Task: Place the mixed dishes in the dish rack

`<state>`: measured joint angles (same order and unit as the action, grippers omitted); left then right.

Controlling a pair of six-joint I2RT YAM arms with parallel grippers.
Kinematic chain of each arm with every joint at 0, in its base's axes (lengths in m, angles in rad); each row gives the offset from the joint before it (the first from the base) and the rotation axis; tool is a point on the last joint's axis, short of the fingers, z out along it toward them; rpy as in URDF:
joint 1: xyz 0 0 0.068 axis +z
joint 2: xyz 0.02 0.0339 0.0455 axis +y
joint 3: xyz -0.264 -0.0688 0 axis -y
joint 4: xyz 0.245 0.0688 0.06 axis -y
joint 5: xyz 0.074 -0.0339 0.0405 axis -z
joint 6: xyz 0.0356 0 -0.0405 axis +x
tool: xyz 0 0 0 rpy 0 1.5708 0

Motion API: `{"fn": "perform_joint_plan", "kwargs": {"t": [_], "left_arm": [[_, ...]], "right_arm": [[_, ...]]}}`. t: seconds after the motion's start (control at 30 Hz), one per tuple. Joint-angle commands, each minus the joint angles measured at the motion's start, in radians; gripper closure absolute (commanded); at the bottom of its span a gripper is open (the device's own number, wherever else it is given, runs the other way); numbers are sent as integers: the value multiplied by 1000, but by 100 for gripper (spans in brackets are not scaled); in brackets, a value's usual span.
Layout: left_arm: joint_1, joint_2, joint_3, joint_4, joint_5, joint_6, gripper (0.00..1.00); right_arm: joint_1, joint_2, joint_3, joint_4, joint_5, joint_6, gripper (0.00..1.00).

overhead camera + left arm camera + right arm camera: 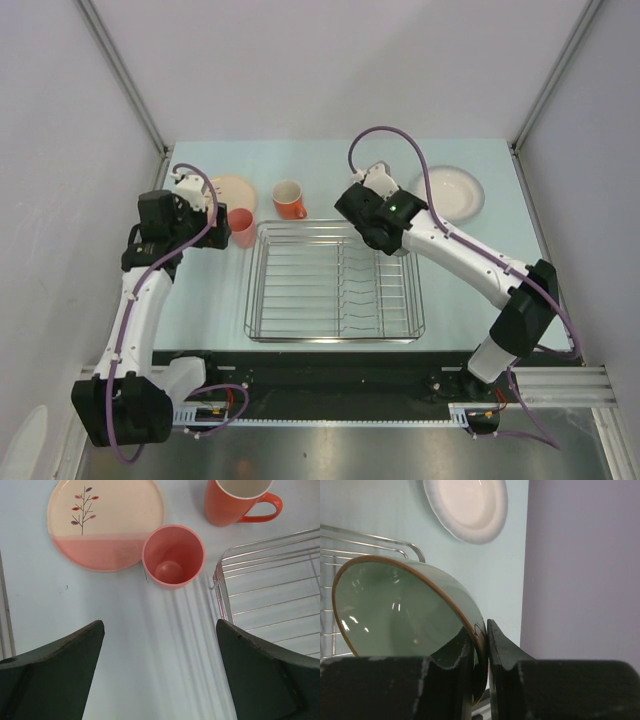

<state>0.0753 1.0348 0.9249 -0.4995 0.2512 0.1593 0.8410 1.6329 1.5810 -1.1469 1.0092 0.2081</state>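
My right gripper (pixel 482 625) is shut on the rim of a pale green bowl (pixel 400 610), one finger inside and one outside, and holds it tilted over the far right corner of the chrome wire dish rack (pixel 254 285). In the top view the right gripper (pixel 380 238) hides the bowl. My left gripper (pixel 160 622) stands open above bare table, short of a pink cup (pixel 173 556) that stands upright beside the rack's left corner (pixel 220 575). Beyond the cup lie a cream-pink leaf-motif plate (pixel 105 522) and an orange mug (pixel 235 500).
A white plate (pixel 452 192) lies on the table at the far right, also seen past the bowl as the white plate (pixel 467 507). Grey walls close in the table on the left, back and right. The rack's upright dividers (pixel 350 290) run down its middle.
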Motion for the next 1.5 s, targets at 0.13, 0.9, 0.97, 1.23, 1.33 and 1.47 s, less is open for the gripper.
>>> {"fn": "perform_joint_plan", "kwargs": {"t": [0.13, 0.9, 0.97, 1.23, 1.33, 1.47], "left_arm": [[8, -15, 61, -19, 25, 8, 0], [11, -12, 37, -5, 10, 20, 0], [9, -13, 37, -5, 11, 19, 0], [11, -18, 31, -8, 5, 22, 0], [9, -22, 32, -8, 8, 19, 0], [11, -25, 35, -16, 2, 17, 0]], "right_arm": [[18, 62, -99, -128, 25, 182, 100], [73, 231, -46, 7, -141, 103, 3], [75, 213, 0, -2, -159, 100, 0], [-72, 70, 244, 73, -277, 201, 0], [-254, 50, 323, 128, -456, 318, 0], [-508, -17, 129, 449, -840, 393, 0]]}}
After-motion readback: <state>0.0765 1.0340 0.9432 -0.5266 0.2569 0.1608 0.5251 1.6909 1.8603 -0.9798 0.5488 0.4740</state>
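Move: The right hand still pinches the green bowl by its rim. The rack spot meant for it, in the right-hand part by the tines, has its middle about 17 cm below the hand, level with it fore and aft and some 4 cm to its left. The white plate lies about 21 cm ahead and 7 cm right, 23 cm down; the small white bowl some 22 cm ahead and 10 cm left, 22 cm down. From the left hand, that spot is about 40 cm right, level fore and aft, and 12 cm below. Downwards, about 11 cm with a slight drift back, the right hand lowers the green bowl into the right part of the rack, tipping its fingers some 15 degrees further down. It then opens wide and lets go, eases left off the rim, and rises about 14 cm while swinging forward and finally right, towards the white plate, rolling its left side up some 40 degrees. ##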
